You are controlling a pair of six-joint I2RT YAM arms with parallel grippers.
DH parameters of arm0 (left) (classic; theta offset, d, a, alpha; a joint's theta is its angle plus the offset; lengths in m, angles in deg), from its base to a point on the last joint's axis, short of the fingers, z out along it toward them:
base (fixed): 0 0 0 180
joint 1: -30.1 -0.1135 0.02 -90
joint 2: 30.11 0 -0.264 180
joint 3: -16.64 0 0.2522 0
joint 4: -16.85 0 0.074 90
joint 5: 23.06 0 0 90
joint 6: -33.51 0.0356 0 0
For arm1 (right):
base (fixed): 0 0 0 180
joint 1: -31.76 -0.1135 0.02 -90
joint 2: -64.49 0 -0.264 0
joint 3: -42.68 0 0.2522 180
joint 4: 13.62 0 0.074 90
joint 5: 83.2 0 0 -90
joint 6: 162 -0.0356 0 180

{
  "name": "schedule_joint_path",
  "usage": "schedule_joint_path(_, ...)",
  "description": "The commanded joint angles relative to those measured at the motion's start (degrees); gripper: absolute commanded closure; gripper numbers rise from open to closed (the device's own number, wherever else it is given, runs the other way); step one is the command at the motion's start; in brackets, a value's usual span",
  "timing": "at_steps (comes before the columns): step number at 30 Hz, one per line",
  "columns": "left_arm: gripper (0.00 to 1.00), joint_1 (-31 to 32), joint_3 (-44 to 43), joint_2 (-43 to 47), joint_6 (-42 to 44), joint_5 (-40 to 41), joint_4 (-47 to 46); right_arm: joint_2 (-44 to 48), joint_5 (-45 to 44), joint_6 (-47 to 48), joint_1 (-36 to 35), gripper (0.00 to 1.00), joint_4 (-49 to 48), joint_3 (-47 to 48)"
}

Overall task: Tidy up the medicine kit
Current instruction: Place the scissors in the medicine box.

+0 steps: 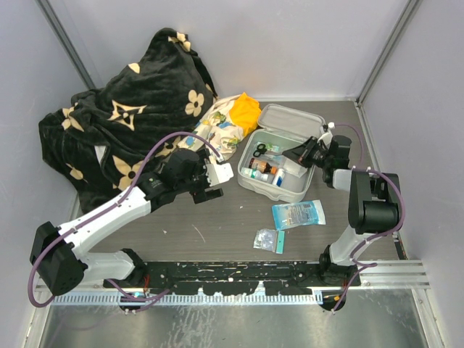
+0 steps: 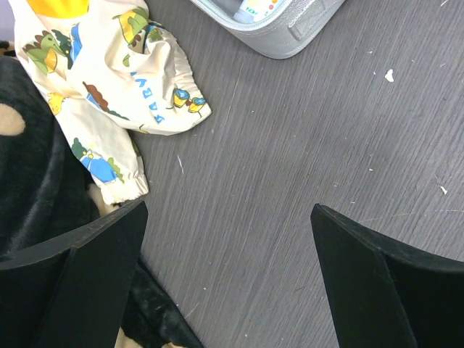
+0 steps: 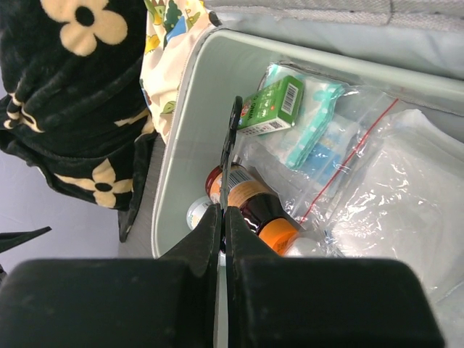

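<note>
The medicine kit (image 1: 296, 191) lies open at the middle right of the table, its lid (image 1: 291, 118) tipped back. Inside are a brown bottle (image 3: 261, 212), a green box (image 3: 272, 106) and clear zip bags (image 3: 384, 196). My right gripper (image 1: 303, 153) reaches into the kit and is shut on the blades of a pair of black-handled scissors (image 1: 259, 151), seen edge-on in the right wrist view as scissors (image 3: 232, 138). My left gripper (image 1: 216, 181) hovers left of the kit, open over bare table, with nothing between its fingers (image 2: 94, 268). The kit's corner (image 2: 290, 32) shows at the top of that view.
A blue-printed packet (image 1: 298, 214) and a smaller packet (image 1: 266, 240) lie on the table in front of the kit. A floral-and-orange cloth bundle (image 1: 230, 122) sits just left of the kit, against a large black blanket (image 1: 123, 123). Walls close in left, right and behind.
</note>
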Motion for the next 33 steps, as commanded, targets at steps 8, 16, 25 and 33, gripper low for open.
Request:
schedule_joint_path(8,0.02,0.0,0.3,0.2,-0.5,0.3,-3.5,1.1,-2.2,6.2,-0.6,0.76,4.5,1.7)
schedule_joint_path(16,0.02,-0.1,0.6,0.9,-0.5,0.3,-3.5,1.9,-2.9,9.0,-0.5,0.62,8.6,4.0)
schedule_joint_path(25,0.02,0.0,0.7,1.5,-0.5,0.4,-3.4,4.4,-6.0,15.5,-0.5,0.50,14.1,6.6)
schedule_joint_path(33,0.02,-0.1,0.9,1.8,-0.7,1.2,-3.6,8.0,-6.8,21.4,-0.5,0.43,19.0,10.0)
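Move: The right hand still pinches the scissors by the blades, handles out to its left. The spot for them in the medicine box, between the brown bottle and the green box, lies about 6 cm left, 2 cm back and 5 cm below. The brown bottle is some 8 cm left and 4 cm back, the green box 7 cm left and 2 cm ahead, both 5 cm below. From the left hand that spot lies roughly 18 cm right, 10 cm ahead and 12 cm below. Down by about 2 cm into the medicine box, easing slightly back, the right hand begins opening its fingers straight away and lets go of the scissors. It then turns upward, climbing to about its starting height while drifting a little right and forward, away from the scissors, and rolls some 15 degrees, left side dropping, fingers ending about half open. ##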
